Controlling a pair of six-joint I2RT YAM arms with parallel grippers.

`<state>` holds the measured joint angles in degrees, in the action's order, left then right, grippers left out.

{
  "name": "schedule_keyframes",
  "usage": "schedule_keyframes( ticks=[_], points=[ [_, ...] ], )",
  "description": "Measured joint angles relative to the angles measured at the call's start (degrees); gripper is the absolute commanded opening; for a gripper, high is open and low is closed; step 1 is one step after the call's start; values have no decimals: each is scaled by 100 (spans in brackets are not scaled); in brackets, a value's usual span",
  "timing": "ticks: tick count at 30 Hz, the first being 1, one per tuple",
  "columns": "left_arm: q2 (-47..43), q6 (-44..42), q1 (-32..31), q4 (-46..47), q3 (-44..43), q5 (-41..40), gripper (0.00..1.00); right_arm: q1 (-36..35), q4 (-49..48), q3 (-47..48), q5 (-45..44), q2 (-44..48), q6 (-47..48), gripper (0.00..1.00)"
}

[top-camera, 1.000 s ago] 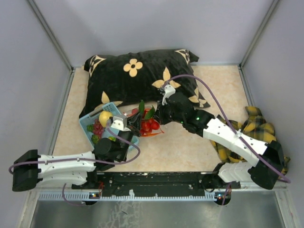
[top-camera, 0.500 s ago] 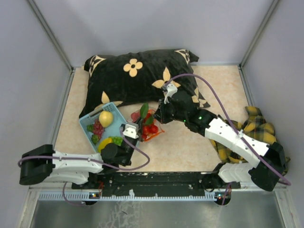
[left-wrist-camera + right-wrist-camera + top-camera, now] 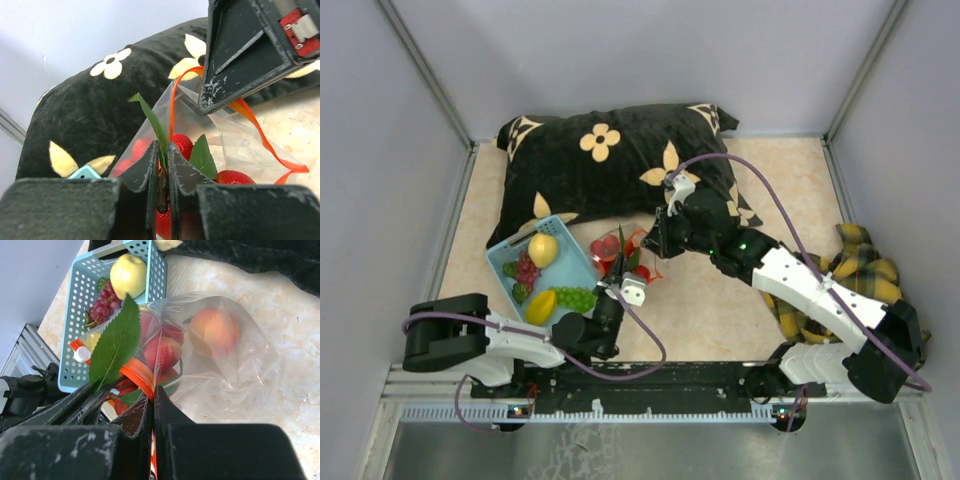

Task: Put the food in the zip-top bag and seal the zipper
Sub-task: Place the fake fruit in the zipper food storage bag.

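The zip-top bag [image 3: 225, 365] lies between the basket and the pillow, clear, with a peach [image 3: 215, 327] and strawberries [image 3: 167, 350] inside. My right gripper [image 3: 152, 397] is shut on the zipper [image 3: 137, 375], an orange-red strip, and holds the mouth up. My left gripper [image 3: 161, 150] is shut on the brown stem of a strawberry sprig [image 3: 182, 145] with green leaves [image 3: 202, 155], at the bag's mouth. In the top view both grippers meet at the bag [image 3: 625, 250]: the left [image 3: 617, 270] from the near side, the right [image 3: 655, 250] from the right.
A light blue basket [image 3: 510, 255] to the left of the bag holds a yellow pear [image 3: 543, 249], purple grapes [image 3: 526, 270], green grapes [image 3: 578, 297] and a yellow piece [image 3: 541, 306]. A black flowered pillow [image 3: 610, 160] lies behind. A plaid cloth [image 3: 865, 265] sits at the right.
My left arm has swung right and nearer, off the basket, with its gripper coming round to the bag's near side. The bag and strawberries have shifted slightly left. The right gripper kept its hold.
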<state>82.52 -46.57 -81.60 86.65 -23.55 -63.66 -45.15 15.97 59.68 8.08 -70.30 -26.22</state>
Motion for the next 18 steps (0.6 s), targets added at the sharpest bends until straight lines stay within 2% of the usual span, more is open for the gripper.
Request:
schedule_keyframes(
  ticks=[4,7,12,18],
  points=[
    [-125,-103,-168,7,2,-28,25,46,-13,0,24,0,0,0],
    [-697,323,-243,-297,2,96,26,85,-11,-2,52,0,0,0],
    [-2039,1794,-245,-1943,0,678,27,142,-9,-4,85,0,2,0],
    [-2216,2719,-225,-3272,0,1117,39,170,-7,-4,105,0,2,0]
  ],
)
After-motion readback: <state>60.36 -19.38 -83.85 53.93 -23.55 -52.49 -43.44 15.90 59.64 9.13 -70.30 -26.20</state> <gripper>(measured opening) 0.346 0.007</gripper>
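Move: The left hand still pinches the strawberry bunch's stem over the bag; the bag's middle lies about 4 cm ahead, 2 cm right and 8 cm below it. The right fingertips, holding the zipper rim, are some 5 cm ahead, 8 cm right and 3 cm above. The blue basket's middle is roughly 21 cm left and level with it, its green grapes 12 cm left and 9 cm back, both about 14 cm lower. From the right hand the bag's middle lies 6 cm left, 1 cm back and 11 cm below. The left fingers open from their pinch on the strawberry stem to about a third of their range, while the hand backs off some 3 cm from the bag mouth, first rising about 5 cm and then dipping again by half of that and edging right. Its wrist turns clockwise by nearly 20 degrees with its left side rolling down, and the right hand keeps its pinch on the orange zipper rim almost in place. ##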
